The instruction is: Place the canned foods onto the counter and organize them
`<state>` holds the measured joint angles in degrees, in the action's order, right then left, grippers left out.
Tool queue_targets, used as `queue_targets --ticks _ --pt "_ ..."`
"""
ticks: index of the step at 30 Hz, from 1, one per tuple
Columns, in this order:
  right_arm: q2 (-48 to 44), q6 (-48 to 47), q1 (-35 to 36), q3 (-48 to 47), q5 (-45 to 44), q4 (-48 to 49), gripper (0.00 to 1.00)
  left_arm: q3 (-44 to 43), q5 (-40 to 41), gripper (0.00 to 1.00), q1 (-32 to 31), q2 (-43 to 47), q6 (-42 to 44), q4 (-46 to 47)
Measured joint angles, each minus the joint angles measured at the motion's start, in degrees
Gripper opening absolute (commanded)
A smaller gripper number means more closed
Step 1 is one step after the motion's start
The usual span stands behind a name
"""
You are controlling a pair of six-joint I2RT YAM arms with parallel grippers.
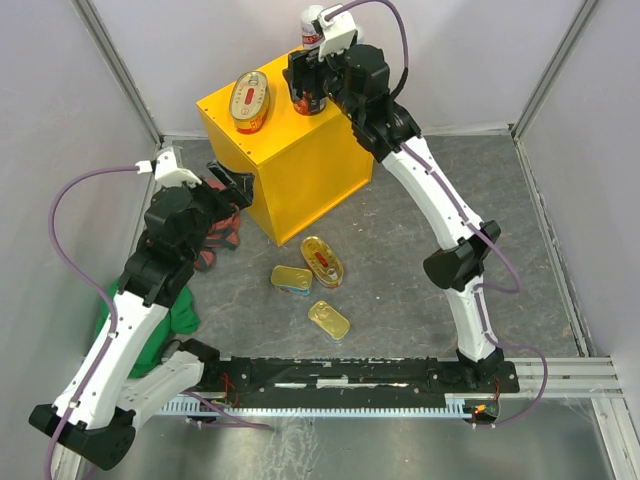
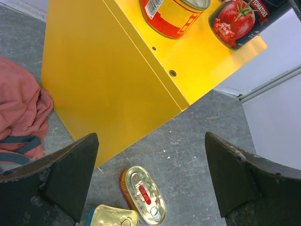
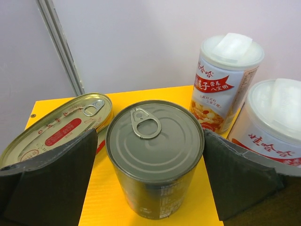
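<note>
On the yellow counter (image 1: 300,170) stand a dark round can (image 3: 155,141), an oval gold tin (image 3: 56,127) and two tall white-topped cans (image 3: 225,80) (image 3: 273,117). My right gripper (image 3: 150,174) is open and straddles the dark can (image 1: 308,98): there is a gap at its left finger, while the right finger sits close against the rim. My left gripper (image 2: 150,174) is held nearly level, open and empty, high beside the counter's side (image 2: 94,80). An oval gold tin (image 2: 145,195) and a rectangular gold tin (image 2: 113,216) lie on the floor below it. Another rectangular tin (image 1: 329,320) lies nearer the arms.
A red cloth (image 1: 215,240) lies on the grey floor left of the counter, under my left arm. A green cloth (image 1: 180,310) lies nearer the front left. Pale walls close in the back and both sides. A black rail (image 1: 350,385) runs along the near edge.
</note>
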<state>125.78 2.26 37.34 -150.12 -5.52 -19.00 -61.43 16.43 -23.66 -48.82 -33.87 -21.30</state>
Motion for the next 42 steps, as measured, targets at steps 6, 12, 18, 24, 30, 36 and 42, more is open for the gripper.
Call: queue_targets --ticks 6,12,18,24,30,36,42 --pt "-5.49 -0.22 0.04 4.61 0.39 1.09 0.99 0.0 0.22 1.0 0.0 -0.04 0.0 0.66" --pt "-12.9 -1.03 0.22 12.04 -0.11 2.99 0.74 0.0 1.44 0.99 0.0 -0.52 0.0 1.46" --pt "-19.67 -0.92 0.42 20.61 -0.79 3.96 0.26 -0.02 2.58 0.98 0.0 -1.6 -0.02 2.34" --pt "-20.68 0.31 0.42 24.17 -0.74 3.26 0.21 -1.36 3.54 0.97 0.0 -4.24 -0.02 2.69" --pt "-19.82 2.03 0.42 25.16 -0.39 2.08 0.2 -3.85 5.01 0.97 0.0 -6.75 0.0 3.19" --pt "-17.66 3.85 0.42 25.24 0.87 1.84 0.2 -6.67 7.06 0.97 0.0 -8.76 0.02 4.33" --pt "-15.43 5.51 0.42 25.66 1.9 1.84 0.21 -8.46 8.57 0.97 0.0 -11.06 0.09 5.2"
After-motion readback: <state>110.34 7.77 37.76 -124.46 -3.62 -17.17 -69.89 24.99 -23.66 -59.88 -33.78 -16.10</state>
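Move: The tomato can stands on the yellow cabinet between the right hand's open fingers, its middle about 2 cm ahead of that hand, 1 cm left and 4 cm below. The oval fish can sits some 11 cm to the tomato can's left and about level with it. One porridge can is 10 cm beyond it and 3 cm right, the other 5 cm beyond and 8 cm right. From the left hand the tomato can lies roughly 22 cm ahead, 13 cm right, 7 cm up. Already off its grip, the open right hand draws clear of the tomato can, about 6 cm back, 5 cm right and 5 cm up. Its fingers close nearly shut on nothing; then it sinks about 9 cm, tipping down, and eases forward and left until the tips are close against the can's near side. The left hand, wide open, moves 5 cm forward and 3 cm up towards the cabinet. ##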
